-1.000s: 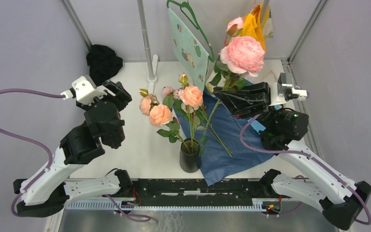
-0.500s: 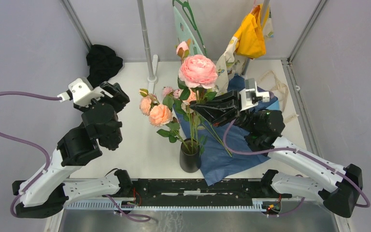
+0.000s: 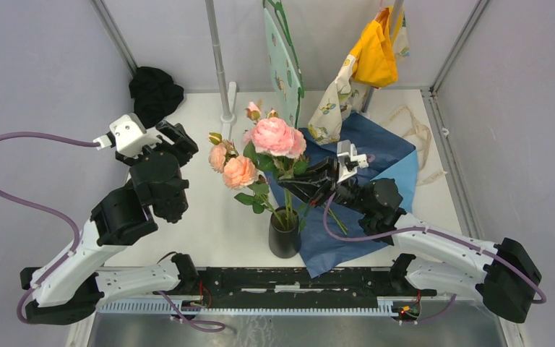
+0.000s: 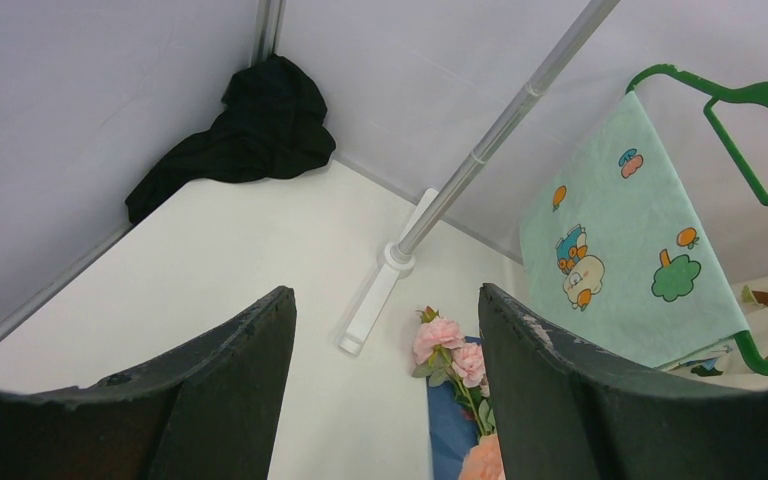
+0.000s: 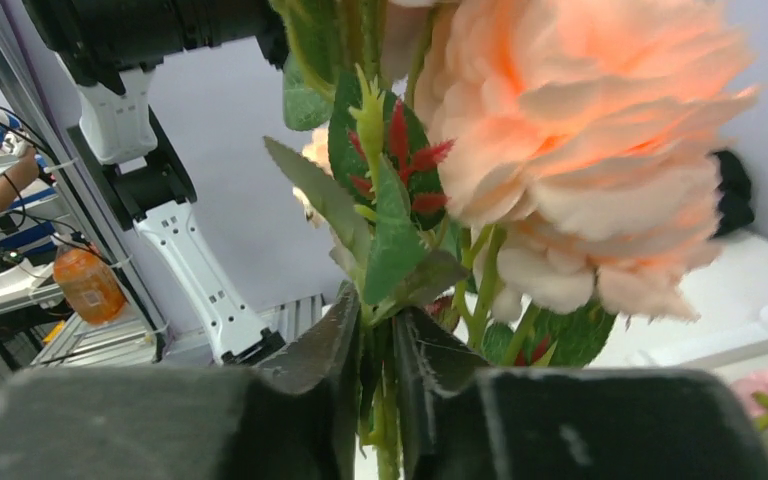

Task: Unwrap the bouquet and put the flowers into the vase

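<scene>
The black vase (image 3: 284,233) stands near the table's front edge and holds several flowers, among them peach roses (image 3: 240,172). My right gripper (image 3: 298,185) hovers just above and right of the vase. It is shut on the green stem (image 5: 378,400) of a large pink rose (image 3: 273,136), while a peach bloom (image 5: 580,150) in the vase fills the right wrist view. The bouquet's blue wrapping paper (image 3: 365,195) lies spread open on the table under that arm. My left gripper (image 3: 177,137) is raised at the left, open and empty. Between its fingers (image 4: 230,380) I see small pink roses (image 4: 442,338).
A black cloth heap (image 3: 155,92) lies in the back left corner. A pole (image 3: 220,65) on a white base stands at the back. A pale green patterned cloth (image 3: 285,61) hangs on a green hanger beside yellow fabric (image 3: 376,54). A cream ribbon (image 3: 413,134) lies at the right.
My right gripper has carried the large pink rose from the back right leftward and down to just above the vase. The green cloth has swung edge-on. The left arm barely moved.
</scene>
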`<action>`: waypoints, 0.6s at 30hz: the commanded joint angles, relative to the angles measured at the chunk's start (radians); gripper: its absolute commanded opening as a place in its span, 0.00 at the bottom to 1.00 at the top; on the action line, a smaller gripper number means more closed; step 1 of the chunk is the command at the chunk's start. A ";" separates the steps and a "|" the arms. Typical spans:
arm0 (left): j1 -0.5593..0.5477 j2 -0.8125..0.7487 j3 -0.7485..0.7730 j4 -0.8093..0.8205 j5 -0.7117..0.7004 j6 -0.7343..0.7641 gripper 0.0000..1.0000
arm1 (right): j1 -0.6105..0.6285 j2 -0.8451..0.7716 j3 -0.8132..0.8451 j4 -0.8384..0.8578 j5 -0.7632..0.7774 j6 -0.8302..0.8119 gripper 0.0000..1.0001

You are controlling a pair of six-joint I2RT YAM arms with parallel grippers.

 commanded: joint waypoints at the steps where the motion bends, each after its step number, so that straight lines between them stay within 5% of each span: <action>1: -0.006 0.004 0.005 0.014 -0.037 -0.055 0.74 | 0.018 -0.018 -0.045 0.040 0.036 -0.046 0.28; 10: -0.006 0.019 0.016 0.014 -0.041 -0.050 0.74 | 0.043 -0.129 -0.106 -0.087 0.176 -0.164 0.77; 12: -0.006 0.024 0.017 0.015 -0.042 -0.050 0.74 | 0.045 -0.163 -0.102 -0.136 0.195 -0.188 0.96; 18: -0.007 0.046 0.025 0.015 -0.042 -0.049 0.74 | 0.045 -0.305 -0.107 -0.303 0.307 -0.251 0.98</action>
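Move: The right hand has the pink rose's stem between its fingertips directly above the vase, whose middle is about 26 cm below it. The upright peach rose's head is close by, some 4 cm ahead and 8 cm higher, level left to right; the left-leaning peach rose's head is about 9 cm to the left and 2 cm ahead at hand height. From the left hand the vase is roughly 22 cm to the right, 7 cm back and 32 cm down. Let go of the pink rose over the vase: lower the right hand about 4 cm more while the fingers spread from nearly shut to fully open around the stem. Then draw it off to the right some 3 cm, away from the stems, rising slightly and turning roughly 10 degrees clockwise with the fingers kept wide. ##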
